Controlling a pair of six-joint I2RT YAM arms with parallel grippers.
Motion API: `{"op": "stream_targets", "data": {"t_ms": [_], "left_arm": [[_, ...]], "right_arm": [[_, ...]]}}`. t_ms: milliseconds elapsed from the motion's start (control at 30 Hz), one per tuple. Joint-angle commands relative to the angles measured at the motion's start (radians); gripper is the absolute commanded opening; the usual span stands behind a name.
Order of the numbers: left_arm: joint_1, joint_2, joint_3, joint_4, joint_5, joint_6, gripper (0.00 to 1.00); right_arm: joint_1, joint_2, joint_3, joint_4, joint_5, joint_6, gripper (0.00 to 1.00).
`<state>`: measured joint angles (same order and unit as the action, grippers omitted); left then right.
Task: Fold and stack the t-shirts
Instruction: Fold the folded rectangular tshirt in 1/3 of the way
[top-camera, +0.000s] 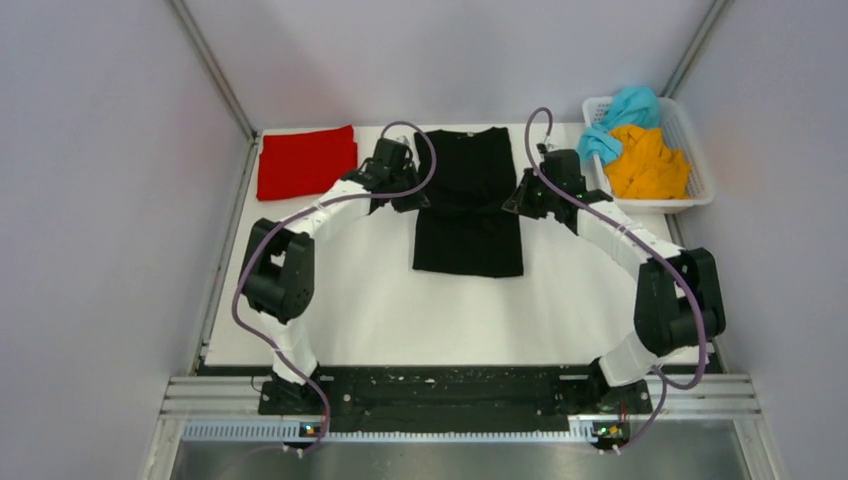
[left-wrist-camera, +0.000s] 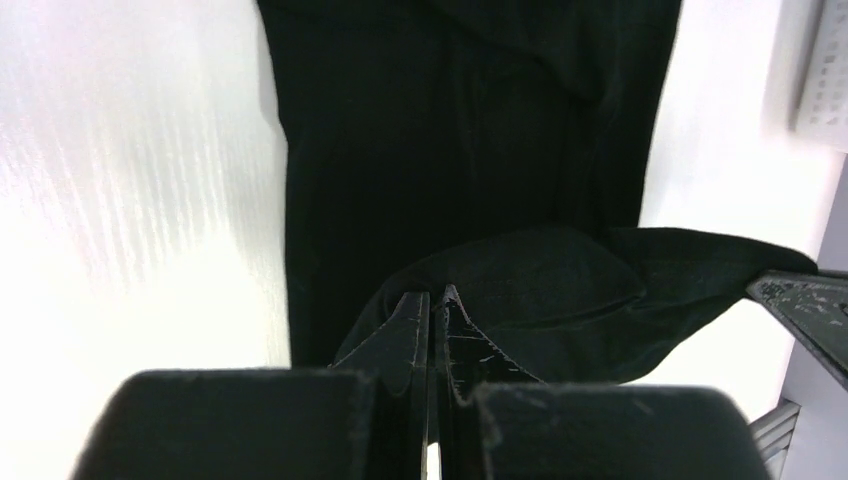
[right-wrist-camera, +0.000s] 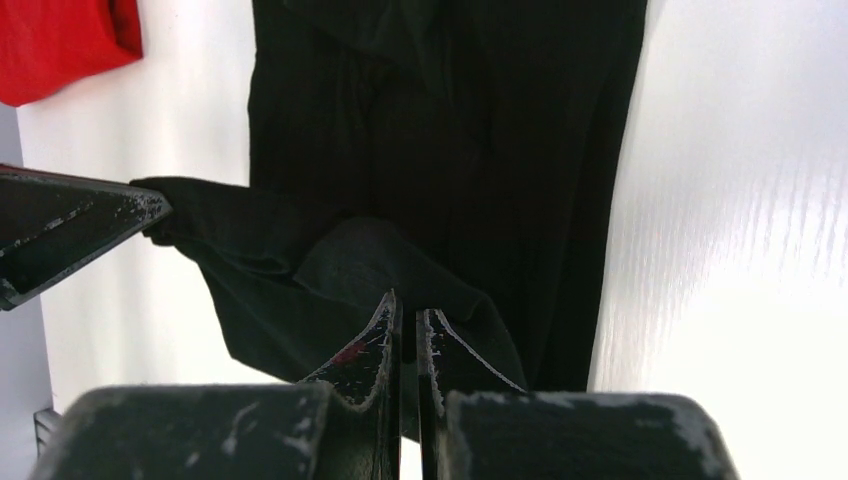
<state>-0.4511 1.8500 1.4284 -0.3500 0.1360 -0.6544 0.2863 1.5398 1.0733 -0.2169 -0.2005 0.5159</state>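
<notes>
The black t-shirt (top-camera: 468, 225) lies lengthwise in the middle of the table, its sides folded in to a narrow strip. My left gripper (top-camera: 416, 200) is shut on its left edge and my right gripper (top-camera: 518, 202) on its right edge, about halfway along. In the left wrist view the left gripper (left-wrist-camera: 437, 296) pinches a raised fold of the black t-shirt (left-wrist-camera: 470, 130). The right wrist view shows the same at the right gripper (right-wrist-camera: 408, 306). A folded red t-shirt (top-camera: 305, 161) lies at the back left. The teal t-shirt (top-camera: 624, 111) and the orange t-shirt (top-camera: 650, 164) are bunched in the basket.
A white mesh basket (top-camera: 697, 140) stands at the back right corner, just behind my right arm. White walls close in the table on the left, right and back. The arm bases sit on a black rail (top-camera: 450, 385) at the near edge.
</notes>
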Motion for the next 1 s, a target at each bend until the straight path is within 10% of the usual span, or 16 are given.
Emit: {"op": "stream_targets", "data": {"t_ms": [0,700,800,967], "left_arm": [[0.039,0.03,0.055,-0.004,0.079,0.025,0.0],[0.12,0.284,0.267,-0.047,0.163,0.044,0.06],[0.129,0.285,0.289,-0.052,0.18,0.048,0.3],[0.13,0.215,0.305,-0.09,0.174,0.077,0.97]], "right_arm": [[-0.028,0.081,0.094,0.071,-0.054,-0.021,0.0],[-0.075,0.33,0.228,0.071,0.047,-0.007,0.0],[-0.082,0.358,0.262,0.069,0.03,-0.008,0.08],[-0.082,0.342,0.304,0.046,0.009,-0.02,0.79]]}}
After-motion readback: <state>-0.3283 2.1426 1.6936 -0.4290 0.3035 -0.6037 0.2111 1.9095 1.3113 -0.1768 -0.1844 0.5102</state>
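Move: Both hands hold the hem corners of the black t-shirt. The left corner's laying spot is about 5 cm ahead and 7 below the left hand; the right corner's is 7 ahead and 7 below the right hand. The collar edge's middle lies 15 cm ahead of both, some 7 right of the left hand and 9 left of the right. The red t-shirt is 22 cm left of and 8 ahead of the left hand; the basket 26 right of and 10 ahead of the right hand. Both hands carry the hem forward (left 6 cm, right 8) and down onto the shirt, then open their fingers. ##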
